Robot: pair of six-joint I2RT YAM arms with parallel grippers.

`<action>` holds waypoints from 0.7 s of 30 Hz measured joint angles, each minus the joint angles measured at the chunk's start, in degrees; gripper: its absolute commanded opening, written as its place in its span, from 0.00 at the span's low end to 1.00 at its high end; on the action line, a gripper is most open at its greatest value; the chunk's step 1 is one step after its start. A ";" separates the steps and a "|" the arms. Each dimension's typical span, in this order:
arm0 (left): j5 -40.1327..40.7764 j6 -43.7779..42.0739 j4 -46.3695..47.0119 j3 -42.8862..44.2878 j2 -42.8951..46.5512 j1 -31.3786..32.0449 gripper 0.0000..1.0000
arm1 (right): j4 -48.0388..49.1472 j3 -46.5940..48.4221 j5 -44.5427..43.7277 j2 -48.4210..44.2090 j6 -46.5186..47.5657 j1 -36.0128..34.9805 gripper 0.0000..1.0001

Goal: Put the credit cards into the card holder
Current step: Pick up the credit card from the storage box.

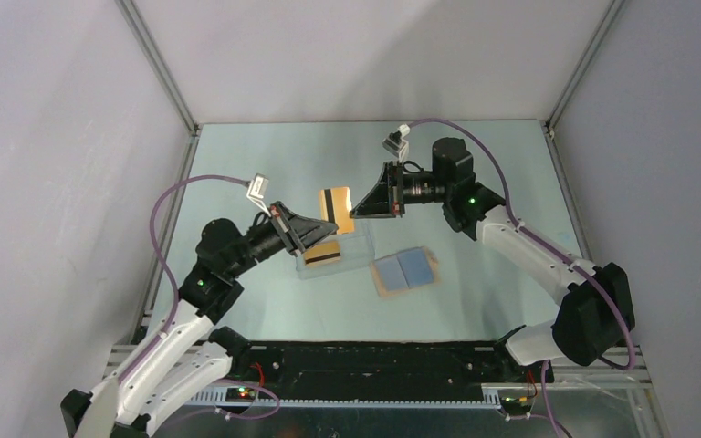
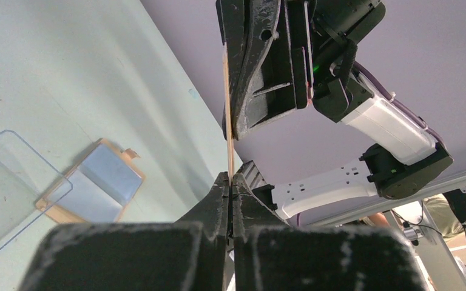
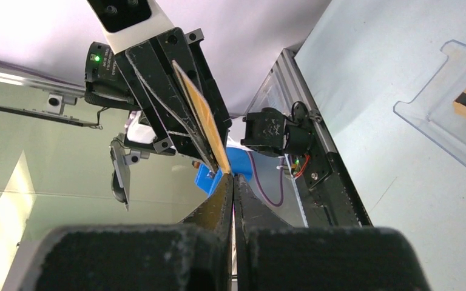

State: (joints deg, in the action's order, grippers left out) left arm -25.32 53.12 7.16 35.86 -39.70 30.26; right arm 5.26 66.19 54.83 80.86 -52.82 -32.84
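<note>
One orange-yellow credit card with a black stripe hangs in the air, pinched from both sides. My left gripper is shut on its near-left edge and my right gripper is shut on its right edge. The left wrist view shows the card edge-on, rising out of my shut left gripper. In the right wrist view my right gripper nips a corner of the card. A second credit card lies in a clear box. The card holder lies open on the table, blue pockets up.
The clear plastic box sits on the table just below the held card and left of the card holder. The metal frame rails border the table on the left and right. Grey walls enclose the cell.
</note>
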 measured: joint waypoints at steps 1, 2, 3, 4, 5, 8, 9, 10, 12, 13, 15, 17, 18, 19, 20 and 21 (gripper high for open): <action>-0.09 0.00 -0.07 -0.04 -0.02 -0.02 0.00 | -0.35 0.00 0.02 -0.02 0.17 0.11 0.00; -0.15 0.00 -0.22 -0.07 0.02 -0.02 0.00 | -0.76 0.00 -0.07 -0.02 0.42 0.37 0.00; -0.15 0.00 -0.35 -0.07 0.13 -0.07 0.00 | -1.03 0.00 -0.22 -0.02 0.48 0.76 0.00; -0.20 0.02 -0.42 -0.07 0.26 -0.13 0.00 | -1.18 0.00 -0.42 -0.02 0.57 1.40 0.00; -0.20 0.07 -0.42 -0.07 0.37 -0.20 0.00 | -1.31 0.00 -0.48 -0.02 0.59 1.99 0.00; -0.31 0.61 -0.39 -0.09 0.39 -0.46 0.00 | -1.18 0.00 -0.63 -0.02 0.55 3.08 0.00; -0.33 0.92 -0.39 -0.09 0.37 -0.52 0.00 | -1.09 0.00 -0.61 -0.02 0.48 3.13 0.02; -0.35 1.01 -0.37 -0.13 0.35 -0.61 0.00 | -0.94 0.00 -0.57 -0.02 0.35 3.13 0.15; -0.35 1.38 -0.33 -0.31 0.35 -0.81 0.00 | -0.28 0.00 -0.48 0.02 -0.07 3.10 0.31; -0.35 1.49 -0.31 -0.42 0.33 -0.85 0.00 | 0.15 0.00 -0.42 0.11 -0.39 3.06 0.35; -0.35 1.57 -0.39 -0.50 0.31 -0.96 0.00 | 0.92 -0.02 -0.37 0.26 -0.92 2.82 0.43; -0.37 1.95 -0.31 -0.50 0.22 -1.05 0.00 | 1.40 -0.02 -0.37 0.31 -1.31 2.47 0.46; -0.39 1.97 -0.31 -0.50 0.17 -1.09 0.00 | 1.79 -0.02 -0.37 0.37 -1.44 2.32 0.47; -0.39 1.99 -0.28 -0.50 0.09 -1.11 0.00 | 2.16 -0.02 -0.37 0.46 -1.53 2.14 0.47; -0.42 2.03 -0.24 -0.50 -0.02 -1.16 0.00 | 2.58 -0.02 -0.37 0.61 -1.62 1.90 0.45; -0.44 2.10 -0.22 -0.50 -0.07 -1.18 0.00 | 2.86 -0.02 -0.37 0.90 -1.66 1.64 0.44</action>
State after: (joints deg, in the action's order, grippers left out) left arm -25.76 55.22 6.94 35.35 -39.77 29.08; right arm 8.12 66.17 54.46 81.76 -54.48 -31.20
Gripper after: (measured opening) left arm 0.007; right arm 0.467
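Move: The credit card lies flat between my hands. Its middle is about 3 cm left of my right hand and 1 cm ahead, level with it; from my left hand, it is about 3 cm ahead and 1 cm right. Both hands are closed on it. Some 27 cm below, the storage box is about 5 cm left of my right hand and 1 cm ahead, and the card holder 11 cm right and 3 cm back. My right hand, shut on the card's right-hand edge at first, draws off forward and to the right, about 2 cm, with its fingers closed. Then I open them roughly halfway and ease back left about 1 cm, ending with the open fingertips beside that edge. My left hand stays nearly still and keeps its pinch. ##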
